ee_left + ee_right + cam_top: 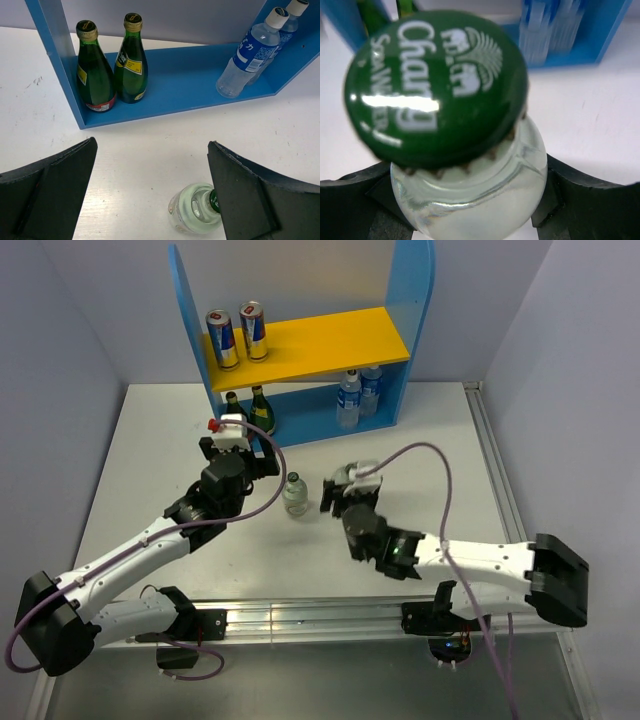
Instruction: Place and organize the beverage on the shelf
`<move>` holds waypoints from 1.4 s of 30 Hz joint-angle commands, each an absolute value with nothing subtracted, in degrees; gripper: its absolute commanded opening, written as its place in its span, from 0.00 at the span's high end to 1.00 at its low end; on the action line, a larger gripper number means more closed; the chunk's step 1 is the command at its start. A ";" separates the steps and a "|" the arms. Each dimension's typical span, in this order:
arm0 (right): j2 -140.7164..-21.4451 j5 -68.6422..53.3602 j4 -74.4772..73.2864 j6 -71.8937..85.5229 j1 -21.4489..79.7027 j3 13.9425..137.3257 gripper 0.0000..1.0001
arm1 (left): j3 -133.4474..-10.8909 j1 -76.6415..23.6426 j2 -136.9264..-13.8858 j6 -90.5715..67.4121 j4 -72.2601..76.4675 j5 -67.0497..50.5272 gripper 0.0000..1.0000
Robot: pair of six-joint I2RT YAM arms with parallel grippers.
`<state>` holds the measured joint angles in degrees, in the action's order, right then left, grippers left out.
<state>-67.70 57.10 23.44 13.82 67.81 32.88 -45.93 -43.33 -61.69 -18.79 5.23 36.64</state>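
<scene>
My right gripper (465, 205) is shut on the body of a clear pale-green bottle (485, 195) with a dark green cap (437, 85), its black fingers (570, 190) pressing both sides. From above, the right gripper (335, 495) hides that bottle. A second pale-green bottle (295, 493) stands free on the table just to its left, also seen as the bottle (195, 209) under my left gripper's right finger. The left gripper (152, 145) is open and holds nothing, hovering before the shelf (330, 340). Two cans (222, 338) stand on the yellow board, two water bottles (349, 398) on the blue bottom board at the right.
Two dark green gold-necked bottles (131, 60) stand at the left end of the bottom board, close to the blue side panel (55, 55). White walls close in the table on both sides. A metal rail (330, 615) runs along the near edge.
</scene>
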 commanded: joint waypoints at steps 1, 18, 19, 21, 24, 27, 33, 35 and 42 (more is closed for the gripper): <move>-61.79 53.83 23.57 5.56 59.96 45.86 1.00 | -46.05 -43.42 -59.94 -19.07 7.03 36.30 0.01; -100.00 15.75 -10.54 5.53 23.74 117.66 1.00 | -45.88 -43.33 -58.10 -19.69 5.54 35.33 0.01; -103.41 15.21 -11.16 5.62 23.12 119.69 1.00 | -45.79 -43.42 -58.10 -19.43 5.89 35.16 0.01; -106.60 13.98 -13.09 6.06 21.45 125.23 1.00 | -45.79 -43.33 -58.62 -19.51 6.15 34.63 0.01; -111.79 12.84 -14.59 6.33 19.69 130.95 1.00 | -45.53 -43.33 -59.50 -19.07 6.59 34.36 0.01; -114.87 11.61 -13.89 6.24 18.29 133.15 1.00 | -45.00 -43.33 -59.59 -18.72 7.20 34.54 0.01; -117.77 11.78 -12.22 3.96 17.93 134.21 1.00 | -44.65 -43.33 -59.77 -18.46 7.82 34.63 0.01; -118.12 11.78 -11.69 3.43 17.93 133.77 1.00 | -44.47 -43.33 -59.94 -18.46 8.17 34.45 0.01; -119.79 12.13 -8.45 2.64 17.84 129.82 0.45 | -44.56 -43.33 -59.86 -18.72 7.73 34.45 0.01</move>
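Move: The spot for the soda water bottle in my right hand is the free right end of the yellow upper shelf: about 35 cm ahead, 8 cm right, its board some 8 cm above. The nearer can up there is roughly 34 cm ahead, 20 cm left and 14 cm up. The two water bottles are about 34 cm ahead, 6 cm right, 10 cm below. From my left hand that spot lies around 28 cm ahead, 29 cm right and slightly above. Still gripping the soda water bottle, my right hand sweeps quickly forward some 35 cm and a little right, arching up about 27 cm to clear the front edge of the yellow shelf, then sinking about 12 cm over its right end and stopping. The fingers tip up about 13 degrees on the rise and level again coming down; they never loosen. ##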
